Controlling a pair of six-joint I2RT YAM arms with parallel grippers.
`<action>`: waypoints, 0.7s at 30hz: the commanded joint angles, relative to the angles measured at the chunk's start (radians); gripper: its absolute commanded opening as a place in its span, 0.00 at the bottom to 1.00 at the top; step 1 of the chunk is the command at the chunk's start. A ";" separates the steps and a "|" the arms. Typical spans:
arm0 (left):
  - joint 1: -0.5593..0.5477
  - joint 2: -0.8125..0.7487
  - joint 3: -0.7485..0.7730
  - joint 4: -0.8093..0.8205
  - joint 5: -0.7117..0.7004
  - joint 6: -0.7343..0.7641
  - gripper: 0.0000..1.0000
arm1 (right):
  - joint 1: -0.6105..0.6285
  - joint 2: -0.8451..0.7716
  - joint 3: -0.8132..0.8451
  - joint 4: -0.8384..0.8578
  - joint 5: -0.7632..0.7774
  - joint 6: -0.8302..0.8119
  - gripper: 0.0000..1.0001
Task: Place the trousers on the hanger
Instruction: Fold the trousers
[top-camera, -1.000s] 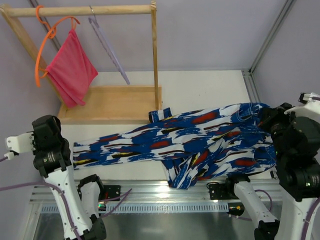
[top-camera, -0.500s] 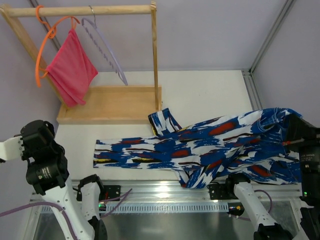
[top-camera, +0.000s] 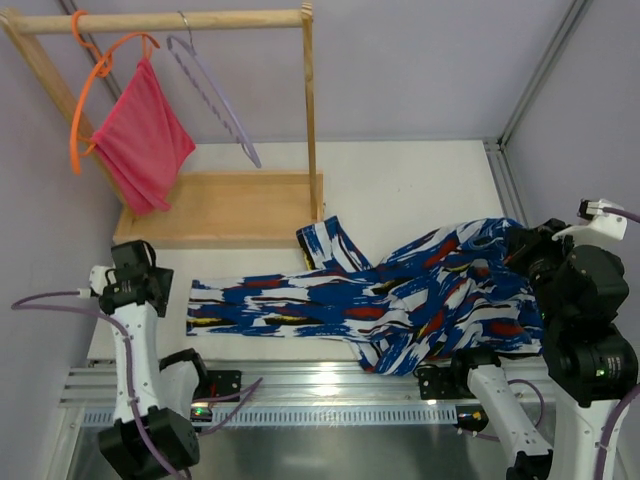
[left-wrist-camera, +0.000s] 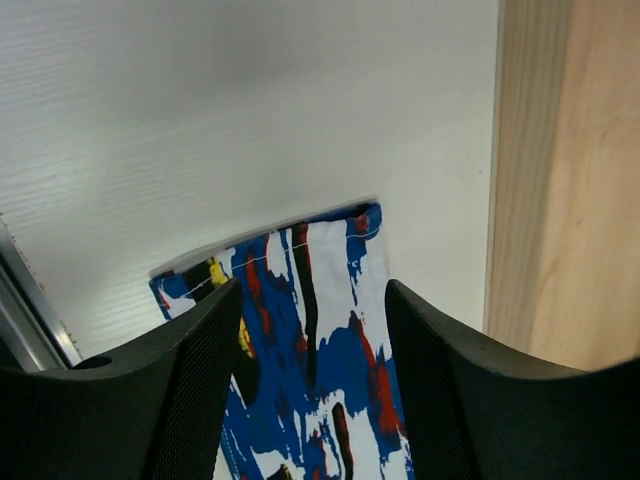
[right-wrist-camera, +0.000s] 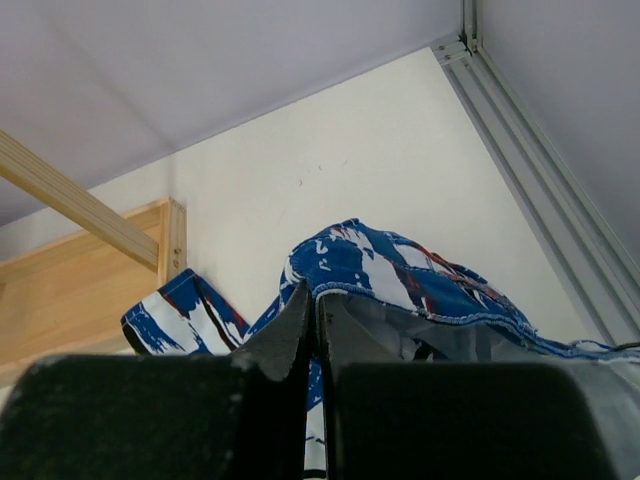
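The printed trousers (top-camera: 330, 300) lie across the table in front of the rack, one leg stretched left and the waist bunched at the right. My left gripper (top-camera: 148, 283) hovers open at the leg's end. In the left wrist view the hem of the trousers (left-wrist-camera: 310, 330) shows between the spread fingers (left-wrist-camera: 200, 380) of the left gripper (left-wrist-camera: 312, 300), untouched. My right gripper (right-wrist-camera: 315, 300) is shut on the waistband of the trousers (right-wrist-camera: 400, 265), holding it raised; from above the right gripper (top-camera: 522, 252) sits at the waist. The lavender hanger (top-camera: 215, 100) hangs bare on the rail.
A wooden rack (top-camera: 225, 205) with a top rail stands at the back left. It also carries an orange hanger (top-camera: 85, 95) with a pink-red cloth (top-camera: 140, 145). The rack's upright post (top-camera: 312, 120) stands just behind the trousers. A metal frame (top-camera: 505, 170) runs along the table's right edge.
My left gripper has opened and swung in over the end of the leg. The right arm has come back left with the waistband, bunching the waist.
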 joint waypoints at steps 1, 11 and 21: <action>-0.070 0.152 0.024 0.104 -0.037 -0.050 0.60 | -0.005 -0.010 -0.051 0.151 -0.019 0.012 0.04; -0.193 0.570 0.157 0.056 -0.101 -0.210 0.64 | -0.005 -0.007 -0.131 0.217 -0.047 0.007 0.03; -0.249 0.697 0.200 0.082 -0.135 -0.293 0.64 | -0.002 0.002 -0.180 0.246 -0.038 -0.017 0.04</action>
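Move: The far corner of the trouser leg's open end lies about 4 cm ahead of the left hand, 4 cm to its right and roughly 12 cm below. The near corner is some 10 cm closer to the base than that one; the wooden tray's middle is about 19 cm ahead of the hand and 12 cm right. The trousers' waist is already in the right hand's fingers, the leg's far corner some 58 cm to that hand's left, 5 cm ahead and 38 cm down. The leg's far corner is what the left hand comes down to: open fingers sink about 8 cm while reaching some 6 cm forward and slightly right, tipping about 20 degrees nearer to straight down and staying open just above the cloth. The waist stays pinched in the right hand, which eases down and forward about 3 cm each way. ##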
